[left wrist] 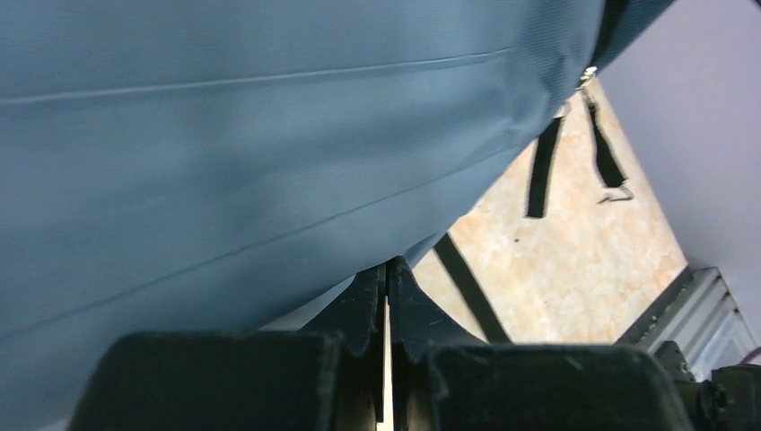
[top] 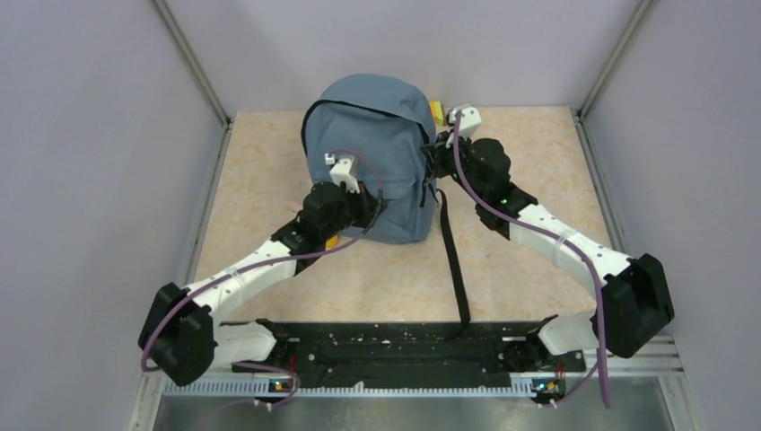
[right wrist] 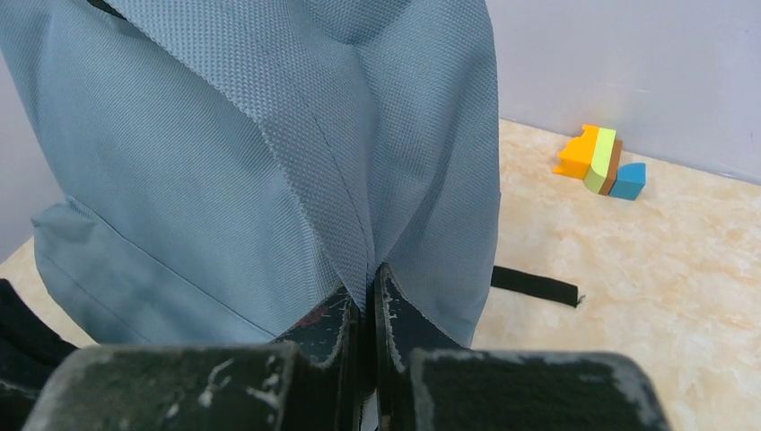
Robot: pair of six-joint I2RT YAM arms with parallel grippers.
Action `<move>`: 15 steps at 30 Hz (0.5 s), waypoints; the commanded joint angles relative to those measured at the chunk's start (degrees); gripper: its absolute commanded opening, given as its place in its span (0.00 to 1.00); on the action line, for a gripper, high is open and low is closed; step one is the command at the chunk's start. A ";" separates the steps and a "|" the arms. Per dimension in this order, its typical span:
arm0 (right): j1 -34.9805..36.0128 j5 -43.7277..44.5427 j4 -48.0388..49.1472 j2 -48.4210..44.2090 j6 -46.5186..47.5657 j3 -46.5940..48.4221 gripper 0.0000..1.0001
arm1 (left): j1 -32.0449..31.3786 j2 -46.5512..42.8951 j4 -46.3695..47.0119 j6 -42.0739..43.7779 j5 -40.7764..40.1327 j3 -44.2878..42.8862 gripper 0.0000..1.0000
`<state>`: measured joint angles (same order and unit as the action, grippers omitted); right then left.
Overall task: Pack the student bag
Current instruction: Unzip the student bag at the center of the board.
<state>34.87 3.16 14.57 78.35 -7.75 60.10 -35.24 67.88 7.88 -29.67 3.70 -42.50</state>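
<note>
The student bag [top: 368, 148], a grey-blue backpack, stands upright at the middle back of the table. My right gripper [top: 437, 153] is at its right side. In the right wrist view, the right gripper [right wrist: 370, 271] is shut on a puckered fold of the student bag [right wrist: 269, 135]. My left gripper [top: 366, 199] is low against the bag's front. In the left wrist view, the left gripper [left wrist: 388, 266] is shut, its tips touching the lower edge of the student bag [left wrist: 269, 135], with a thin lit gap and no fabric showing between the fingers.
A long black strap [top: 453, 260] trails from the bag toward the near edge. Two short straps [left wrist: 541, 171] hang at its side. A stack of coloured blocks [right wrist: 599, 162] lies by the back wall, right of the bag. Grey walls close in the table.
</note>
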 commanded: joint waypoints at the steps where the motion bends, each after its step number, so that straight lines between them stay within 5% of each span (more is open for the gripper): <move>1: 2.13 -2.89 3.83 -0.13 -1.20 1.08 0.00 | -4.45 5.14 10.36 -2.49 -0.27 -5.72 0.00; 15: 2.13 -0.55 2.66 0.09 1.46 1.31 0.00 | -16.04 15.21 9.14 9.62 4.61 -17.68 0.00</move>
<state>34.94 4.51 14.55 78.43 -6.81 60.10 -48.12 81.47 11.60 -24.34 2.28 -54.61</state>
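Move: The left hand is shut at the bag's front, roughly halfway across it. The bag's right edge at pocket height lies about 12 cm to its right, 1 cm farther out and about level. From the same hand the black strap's middle is some 20 cm right, 10 cm back and 18 cm below; the orange block is about 13 cm left, 6 cm back and 17 cm below. From the right hand, that bag edge lies about 9 cm back, straight below by 9 cm. Fingers shut, seemingly still on the cord pull, the left hand draws on to the right across the bag's front, about 10 cm towards its right edge. It slows near the end, rising and easing back slightly as it swings some 15 degrees clockwise. The right hand keeps its pinch on the bag's upper right side and stays practically in place. ##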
